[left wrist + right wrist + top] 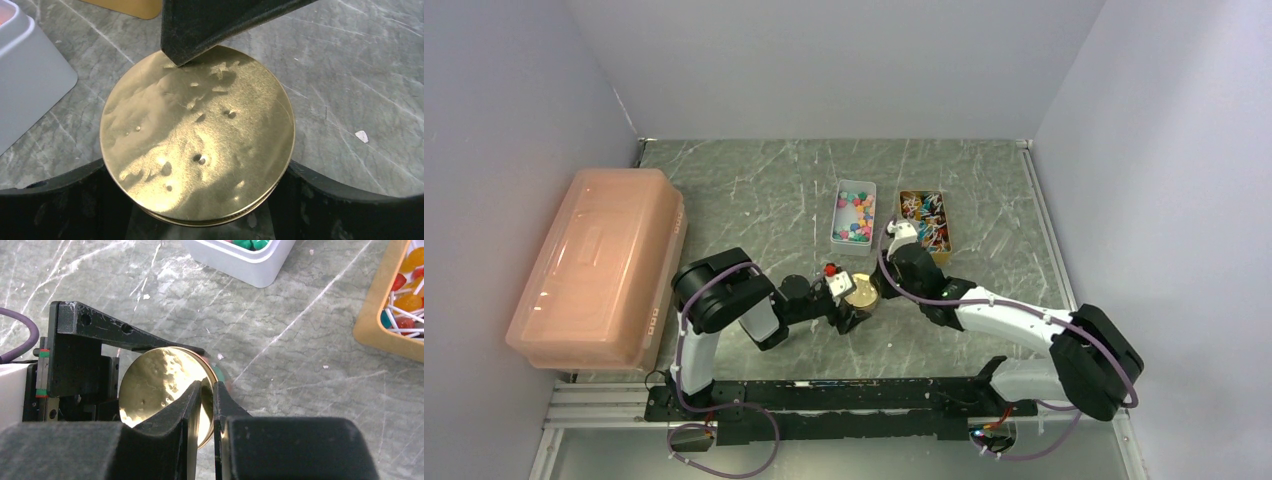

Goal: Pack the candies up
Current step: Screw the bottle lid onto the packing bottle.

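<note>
A jar with a round gold lid point(861, 292) stands on the table between the arms; the lid hides most of the jar. My left gripper point(854, 303) is closed round the jar, one finger on each side of the lid point(197, 135). My right gripper point(207, 390) is shut on the lid's right rim, one finger over the lid point(155, 385), the other outside it. That finger's tip point(200, 25) rests on the lid's far edge. The candies point(855, 217), pink, green, red and yellow, lie in a white tray point(836, 235) behind the jar.
A tan tray point(952, 240) of lollipops point(407, 300) sits right of the white tray point(245, 267). A large pink lidded box point(599, 265) fills the table's left side. Grey walls close in the left, back and right.
</note>
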`<state>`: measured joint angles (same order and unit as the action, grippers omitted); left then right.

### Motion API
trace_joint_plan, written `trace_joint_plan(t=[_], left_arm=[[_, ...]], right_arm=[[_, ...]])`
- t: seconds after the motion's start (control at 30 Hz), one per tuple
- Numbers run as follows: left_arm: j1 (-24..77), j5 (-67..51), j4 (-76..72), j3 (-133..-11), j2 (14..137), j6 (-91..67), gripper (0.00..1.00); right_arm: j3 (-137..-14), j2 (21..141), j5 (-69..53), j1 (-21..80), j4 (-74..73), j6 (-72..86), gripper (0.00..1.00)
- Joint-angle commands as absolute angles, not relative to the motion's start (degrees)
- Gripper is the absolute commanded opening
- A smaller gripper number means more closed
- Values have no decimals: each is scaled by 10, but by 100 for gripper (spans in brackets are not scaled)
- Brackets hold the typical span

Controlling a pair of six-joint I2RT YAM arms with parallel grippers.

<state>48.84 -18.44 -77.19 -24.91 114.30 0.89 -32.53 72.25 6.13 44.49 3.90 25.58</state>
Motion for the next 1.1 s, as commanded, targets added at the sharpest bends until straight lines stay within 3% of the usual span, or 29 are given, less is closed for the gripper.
trace_joint_plan(t=[0.0, 0.63, 1.07], left_arm=[[484, -138, -637, -250, 1165, -50, 28], [479, -122, -620, -251, 1158, -52, 28], [479, -125, -614, -251, 1152, -50, 27]], right_arm=[[-267, 724, -92, 521, -74, 338, 0], [-197, 627, -87, 569, -66, 423, 0], [-224, 583, -56, 592, -123, 427, 0]])
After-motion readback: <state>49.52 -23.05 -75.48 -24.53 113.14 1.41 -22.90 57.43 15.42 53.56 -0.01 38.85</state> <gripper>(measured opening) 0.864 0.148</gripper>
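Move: The bottle lid's middle lies about 2 cm back and 4 cm to the left of the right hand, roughly a centimetre lower, with those fingertips at its far right edge. The candy box stands some 18 cm ahead and 5 cm left of the right hand, the lollipop box some 15 cm ahead and 9 cm right, both about 7 cm lower. The left hand already grips the bottle, the lid right above its fingers by some 4 cm. Draw the right gripper back towards the bases about 5 cm, drifting slightly right at level height, its nearly shut fingertips following the lid's right edge from the far side to the near side, in the clockwise sense. Keep the left gripper clamped round the bottle and let it come back some 2 cm, turning about 5 degrees clockwise, then hold it still. ##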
